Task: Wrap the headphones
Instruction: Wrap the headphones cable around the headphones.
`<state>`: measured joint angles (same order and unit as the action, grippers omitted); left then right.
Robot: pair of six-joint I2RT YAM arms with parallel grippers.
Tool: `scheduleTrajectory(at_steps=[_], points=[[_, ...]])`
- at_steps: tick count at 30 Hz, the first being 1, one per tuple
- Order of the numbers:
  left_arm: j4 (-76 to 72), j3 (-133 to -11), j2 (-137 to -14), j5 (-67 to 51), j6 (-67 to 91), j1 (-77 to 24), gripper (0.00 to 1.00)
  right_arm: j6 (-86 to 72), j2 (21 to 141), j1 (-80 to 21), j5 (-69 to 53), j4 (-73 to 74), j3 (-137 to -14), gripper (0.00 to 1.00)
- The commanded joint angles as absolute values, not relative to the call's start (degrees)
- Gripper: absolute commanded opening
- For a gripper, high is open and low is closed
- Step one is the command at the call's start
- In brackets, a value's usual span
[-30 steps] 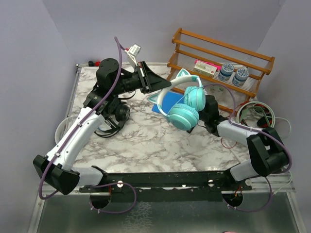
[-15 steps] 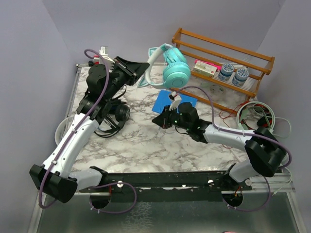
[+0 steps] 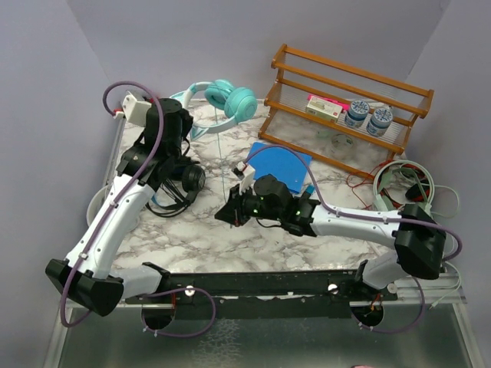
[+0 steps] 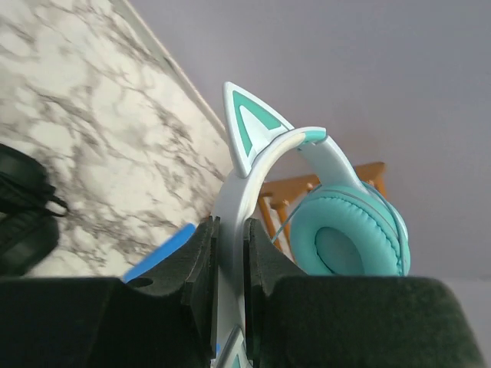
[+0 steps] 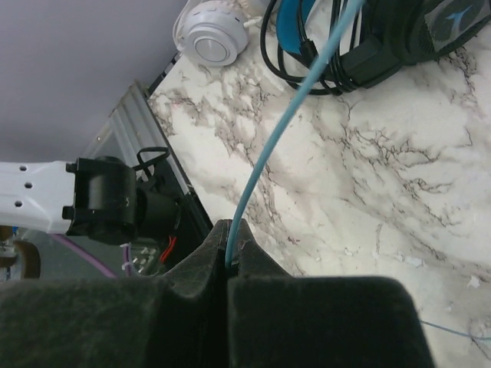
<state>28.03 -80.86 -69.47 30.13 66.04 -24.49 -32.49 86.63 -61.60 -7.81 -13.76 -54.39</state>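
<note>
The teal headphones (image 3: pixel 232 99) with cat ears hang above the table's back left. My left gripper (image 3: pixel 185 111) is shut on their pale headband (image 4: pixel 230 201), with one teal ear cup (image 4: pixel 349 245) just to the right of the fingers. Their thin teal cable (image 5: pixel 285 115) runs taut down to my right gripper (image 3: pixel 229 214), which is shut on it (image 5: pixel 230 231) low over the middle of the table. The black headphones with blue accents (image 3: pixel 181 184) lie at the left under the left arm. The white headphones (image 5: pixel 211 34) sit at the table's left edge.
A wooden rack (image 3: pixel 347 77) stands at the back right with a small box (image 3: pixel 324 106) and two jars (image 3: pixel 368 116). A blue pad (image 3: pixel 285 164) lies in front of it. Pale green headphones with cables (image 3: pixel 403 181) sit at the right edge.
My left arm has swung the teal headphones from the table's middle down and over to the back left. My right gripper has moved left and nearer, drawing the cable out.
</note>
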Motion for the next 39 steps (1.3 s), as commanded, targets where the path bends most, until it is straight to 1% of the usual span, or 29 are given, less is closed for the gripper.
scheduleTrajectory(at_steps=[1,4,6,14,18,22,26,30,33,39], points=[[30.27,-81.45,-69.85,45.40,64.34,-24.79,0.00,-30.37,81.48,-62.39,-4.24,-6.39,-55.74,0.01],[30.77,-79.21,-70.46,48.51,63.12,-24.79,0.00,-29.09,78.13,-62.40,-1.68,-1.31,-55.84,0.01],[30.72,-77.37,-70.75,48.61,62.52,-24.79,0.00,-27.50,76.37,-62.40,-0.28,2.84,-56.58,0.01],[30.63,-70.27,-73.85,38.75,60.37,-25.77,0.00,-19.20,75.06,-62.40,3.11,17.73,-64.42,0.01],[30.52,-66.41,-75.06,39.23,59.00,-29.59,0.00,-15.78,74.56,-62.40,7.04,23.08,-67.78,0.01],[28.36,-62.47,-75.32,39.14,54.29,-32.22,0.00,-12.83,74.07,-62.39,11.61,27.54,-70.45,0.01],[25.45,-59.38,-73.94,35.21,48.80,-32.96,0.00,-9.59,74.09,-62.31,17.81,31.77,-72.04,0.01],[23.39,-57.09,-72.45,27.86,45.25,-33.49,0.00,-8.61,73.37,-62.07,23.76,33.45,-70.99,0.01],[22.34,-54.72,-72.15,24.16,45.84,-35.27,0.00,-9.49,71.84,-61.63,24.17,31.14,-67.28,0.01],[22.14,-47.60,-73.62,25.62,46.56,-38.16,0.00,-13.77,72.50,-61.11,21.92,26.78,-58.90,0.01]])
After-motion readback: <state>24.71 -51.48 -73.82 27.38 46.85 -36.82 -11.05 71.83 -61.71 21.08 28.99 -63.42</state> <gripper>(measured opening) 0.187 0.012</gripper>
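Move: The teal headphones' ear cups hang from the left hand, about 4 cm ahead and 10 right of it; it takes them to the open marble some 35 cm below, 4 back and 12 right. From the left hand, the black headphones lie 6 cm left, level fore and aft; the blue folder 9 ahead, 25 right. The right hand, holding the cable, has the cups about 23 cm ahead, 4 right and 20 above; the black headphones 18 ahead, 13 left; the folder 27 ahead, 19 right. The teal headphones are carried down some 25 cm by the left hand, which keeps its grip on the headband, swings briefly left, then works back right and towards its base, rolling left side up and tipping its fingers down. The cable stays pinched in the shut right fingers as that hand moves right about 15 cm and a little forward towards the ear cups, rising before sinking again, fingers tipping down. ##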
